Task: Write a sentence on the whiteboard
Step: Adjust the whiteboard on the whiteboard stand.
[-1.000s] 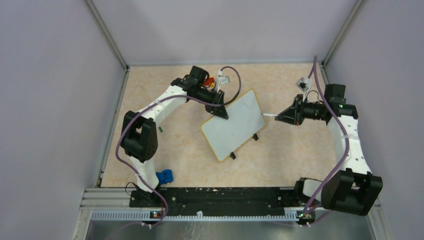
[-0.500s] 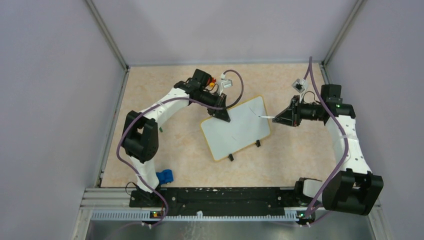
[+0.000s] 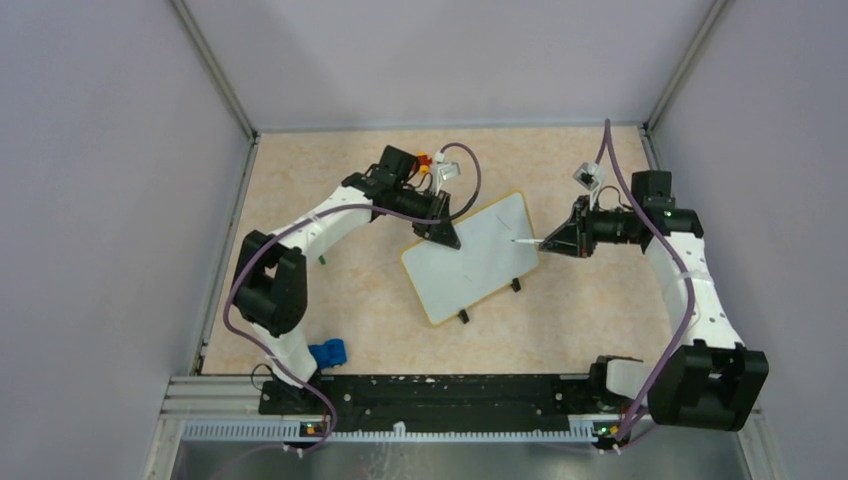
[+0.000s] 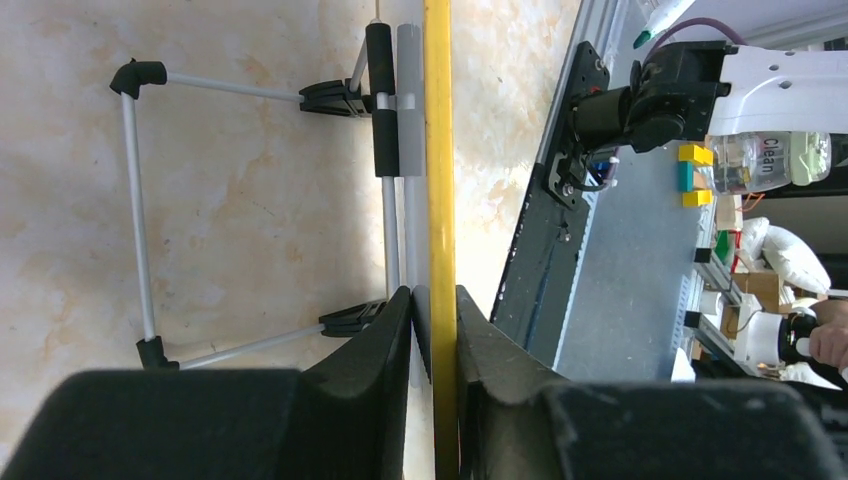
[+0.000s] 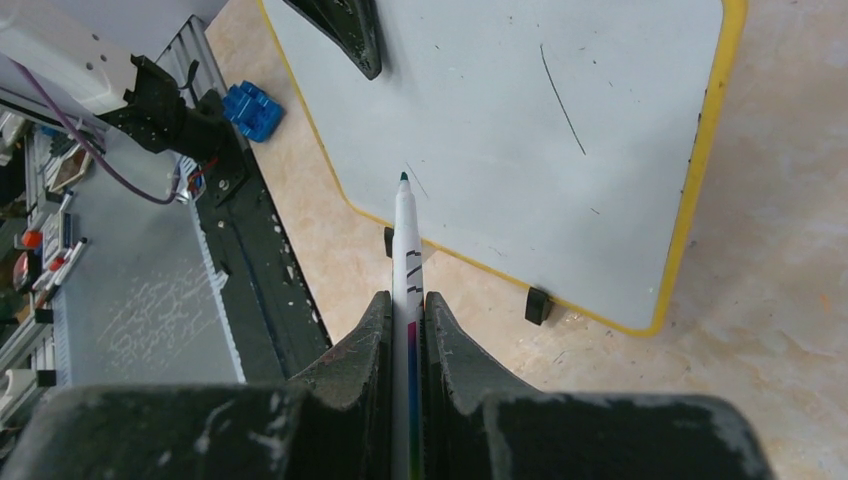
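The whiteboard [image 3: 475,262], white with a yellow rim, stands tilted mid-table on two black feet. My left gripper [image 3: 441,236] is shut on its upper-left rim; in the left wrist view the jaws [image 4: 436,305] pinch the yellow rim [image 4: 437,150] edge-on. My right gripper [image 3: 548,243] is shut on a white marker [image 5: 408,240] whose green tip [image 5: 404,178] hovers at the board's face [image 5: 500,140]; contact cannot be told. Two thin slanted strokes [image 5: 563,100] and a few specks mark the board. No sentence is in view.
A blue object [image 3: 328,353] lies near the left arm's base, and a small green piece [image 3: 322,258] lies on the table left of the board. A wire stand [image 4: 135,200] props the board from behind. Walls enclose the table; the base rail [image 3: 430,392] runs along the near edge.
The board has swung round a little in my left gripper, its right end moving toward the near edge. My right gripper moved left, bringing the marker tip from beside the board's edge to over its face.
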`<state>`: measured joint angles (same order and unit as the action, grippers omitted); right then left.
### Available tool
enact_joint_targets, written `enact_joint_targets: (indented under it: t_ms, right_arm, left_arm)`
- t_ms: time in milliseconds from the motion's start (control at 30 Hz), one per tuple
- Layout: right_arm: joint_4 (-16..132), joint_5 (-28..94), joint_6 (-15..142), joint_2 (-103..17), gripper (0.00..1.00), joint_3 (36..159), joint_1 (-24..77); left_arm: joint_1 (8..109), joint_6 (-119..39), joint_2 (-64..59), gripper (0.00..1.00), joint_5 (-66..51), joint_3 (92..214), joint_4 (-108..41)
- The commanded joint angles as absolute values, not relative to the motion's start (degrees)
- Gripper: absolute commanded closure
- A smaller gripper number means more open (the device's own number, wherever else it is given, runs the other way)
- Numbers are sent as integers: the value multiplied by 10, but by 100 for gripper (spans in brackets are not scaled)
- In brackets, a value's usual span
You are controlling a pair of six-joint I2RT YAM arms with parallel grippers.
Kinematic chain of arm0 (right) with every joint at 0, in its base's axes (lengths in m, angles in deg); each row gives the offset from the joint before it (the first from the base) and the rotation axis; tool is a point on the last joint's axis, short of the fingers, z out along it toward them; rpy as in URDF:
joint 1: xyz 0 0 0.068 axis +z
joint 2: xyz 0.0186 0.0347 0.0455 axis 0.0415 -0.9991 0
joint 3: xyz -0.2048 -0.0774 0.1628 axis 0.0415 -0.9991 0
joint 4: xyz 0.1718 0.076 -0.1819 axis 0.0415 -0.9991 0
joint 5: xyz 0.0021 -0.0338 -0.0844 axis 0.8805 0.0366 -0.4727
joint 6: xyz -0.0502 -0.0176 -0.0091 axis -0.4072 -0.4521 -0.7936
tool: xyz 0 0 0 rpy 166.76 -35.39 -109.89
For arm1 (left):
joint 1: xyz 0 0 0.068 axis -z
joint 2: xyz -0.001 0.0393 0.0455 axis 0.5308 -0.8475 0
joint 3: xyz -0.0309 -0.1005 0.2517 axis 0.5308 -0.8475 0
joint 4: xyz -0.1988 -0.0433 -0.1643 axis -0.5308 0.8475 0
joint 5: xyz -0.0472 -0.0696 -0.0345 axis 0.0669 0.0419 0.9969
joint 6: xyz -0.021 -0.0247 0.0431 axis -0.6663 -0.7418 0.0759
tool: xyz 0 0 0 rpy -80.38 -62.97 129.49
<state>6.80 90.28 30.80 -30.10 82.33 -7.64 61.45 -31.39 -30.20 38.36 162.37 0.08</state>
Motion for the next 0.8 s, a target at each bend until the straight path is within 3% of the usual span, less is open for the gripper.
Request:
enact_joint_targets:
  t_ms: [0, 133, 500, 767]
  right_arm:
    - [97, 902, 315, -282, 100, 824, -62]
    - [99, 901, 319, -283, 100, 827, -56]
    - [94, 880, 321, -283, 100, 849, -28]
    - [112, 852, 342, -295, 100, 870, 56]
  left_arm:
    - [629, -352, -270, 76, 382, 1585, -16]
    - [629, -360, -266, 69, 388, 1579, -26]
    - [588, -290, -258, 35, 357, 1638, 29]
    - [495, -231, -234, 29, 421, 1634, 78]
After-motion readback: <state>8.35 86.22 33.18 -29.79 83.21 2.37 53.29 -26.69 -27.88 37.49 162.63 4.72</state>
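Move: The left fingers straddle the leaning whiteboard's raised far edge; the board's middle is some 4 cm back, 5 cm right and 7 cm below that hand. The toy truck lies about 16 cm ahead and 6 cm left of it, 16 cm lower. From the right hand, holding the marker, the board's middle is roughly 12 cm left, 2 cm back and 13 cm down; the nearer stand clip is about 7 cm back, 1 cm left and 19 cm down. Open the left gripper from its nearly shut hold on the whiteboard's far edge to well open, easing back slightly first, then draw it left about 5 cm and forward, fingers still astride the edge. Meanwhile bring the right hand, keeping its grip on the marker, some 3 cm left and a little back, farther over the board, turning slightly counter-clockwise. ##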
